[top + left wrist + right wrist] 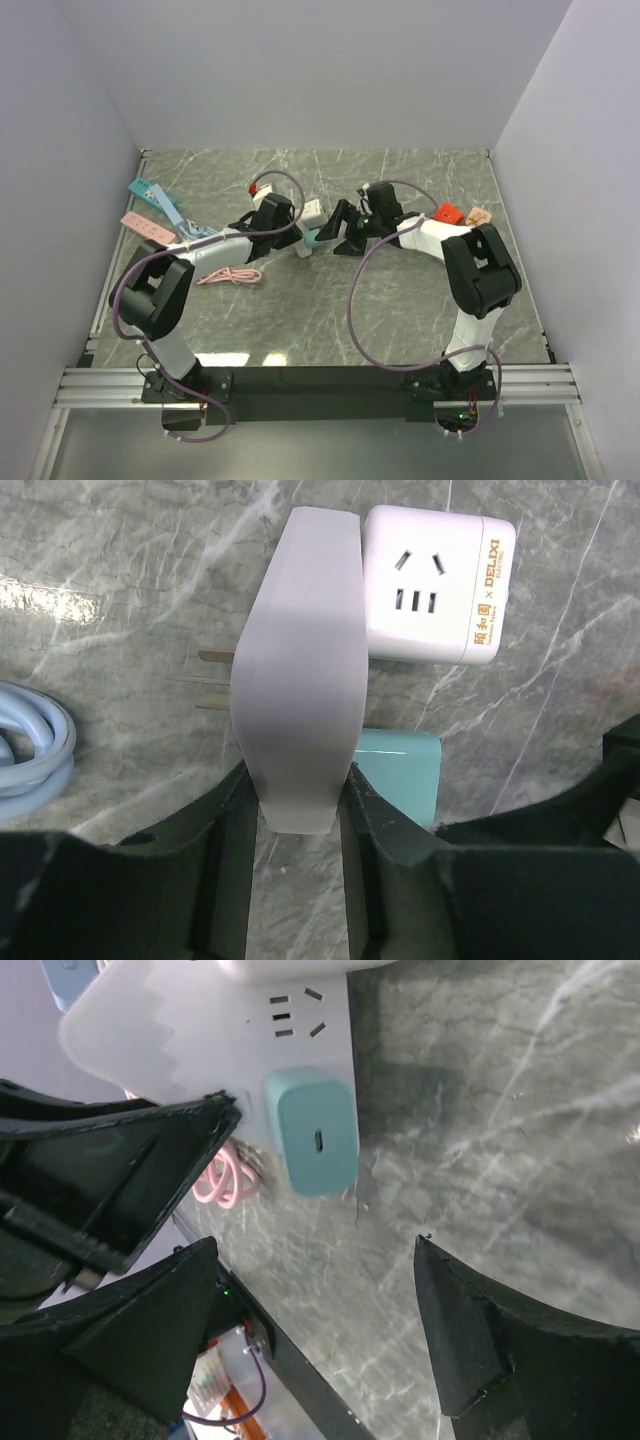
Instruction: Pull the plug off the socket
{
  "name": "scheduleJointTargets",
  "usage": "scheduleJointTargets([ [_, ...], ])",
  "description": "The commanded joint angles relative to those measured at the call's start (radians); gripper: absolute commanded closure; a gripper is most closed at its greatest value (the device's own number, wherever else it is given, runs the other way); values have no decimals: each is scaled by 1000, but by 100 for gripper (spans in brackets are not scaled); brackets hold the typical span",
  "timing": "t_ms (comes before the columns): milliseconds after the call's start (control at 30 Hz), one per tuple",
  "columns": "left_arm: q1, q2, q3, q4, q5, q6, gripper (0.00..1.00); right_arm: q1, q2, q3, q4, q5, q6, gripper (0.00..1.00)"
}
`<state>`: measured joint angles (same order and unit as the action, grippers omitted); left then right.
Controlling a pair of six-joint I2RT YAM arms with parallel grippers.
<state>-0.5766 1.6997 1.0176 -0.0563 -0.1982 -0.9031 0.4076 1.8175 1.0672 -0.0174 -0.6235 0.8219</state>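
My left gripper [297,780] is shut on the lower end of a flat white socket [300,650], which I see edge-on, its metal prongs pointing left. A teal plug [400,780] sits on the socket's right face. In the right wrist view the plug [315,1130] stands out from the white socket face [200,1050], below a set of holes. My right gripper [318,1243] is open, short of the plug and touching nothing. From above, the socket [312,212] and plug [312,240] lie between the left gripper [292,228] and the right gripper [345,228].
A white cube socket [435,585] lies just beyond the held one. A pink coiled cable [230,277] is near the left arm. A teal strip [150,195] and a pink strip [148,227] lie at far left. Red [447,212] and peach [478,214] adapters sit at right.
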Motion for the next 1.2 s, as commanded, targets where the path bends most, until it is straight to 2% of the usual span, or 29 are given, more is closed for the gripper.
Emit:
scheduleJointTargets([
  [0,-12,-49,-2,1,20,-8,100,19,42,33,83,-21,5,15],
  [400,-20,-69,-10,4,65,-17,100,31,118,79,172,-15,26,23],
  [467,-22,-71,-14,6,69,-22,100,31,128,83,184,-22,29,26],
  [600,-22,-69,-19,21,83,-33,100,43,147,92,204,-51,55,38],
  [800,-23,-69,-17,38,100,-57,100,72,151,82,192,-50,54,42],
  [867,-23,-68,-13,41,108,-60,100,74,158,79,195,-50,57,49],
  [900,-23,-66,-13,41,109,-62,100,76,160,77,197,-51,62,58],
  [967,-23,-68,-14,42,108,-63,100,76,163,83,186,-51,60,70],
  [1000,-23,-69,-14,41,106,-65,100,76,163,88,180,-50,60,81],
  [1067,-23,-75,-17,26,88,-66,99,74,160,97,166,-48,54,91],
  [1100,-23,-77,-17,23,83,-68,93,76,158,102,156,-48,51,99],
  [1167,-23,-89,-33,12,54,-82,70,74,154,102,152,-48,48,100],
])
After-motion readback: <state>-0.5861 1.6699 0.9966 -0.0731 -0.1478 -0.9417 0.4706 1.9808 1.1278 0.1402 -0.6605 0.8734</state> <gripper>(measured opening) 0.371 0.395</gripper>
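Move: The teal plug on the white triangular socket lies about 5 cm to the left of the right hand, 2 cm ahead and 3 cm below its open fingers. The socket itself, already in the left hand's grip, is centred some 8 cm left and 4 cm ahead of the right hand, with the white plug about 5 cm left and 7 cm ahead. From the left hand the teal plug sits roughly 4 cm to the right and 1 cm back. The right fingers pinch the teal plug at its sides: the open hand sinks nearly 3 cm beside the socket, comes up a little while edging forward, then works left and down again onto the plug and closes, some 4 cm farther left in all. Meanwhile the left hand keeps its hold on the socket and draws it about 1.5 cm back. ##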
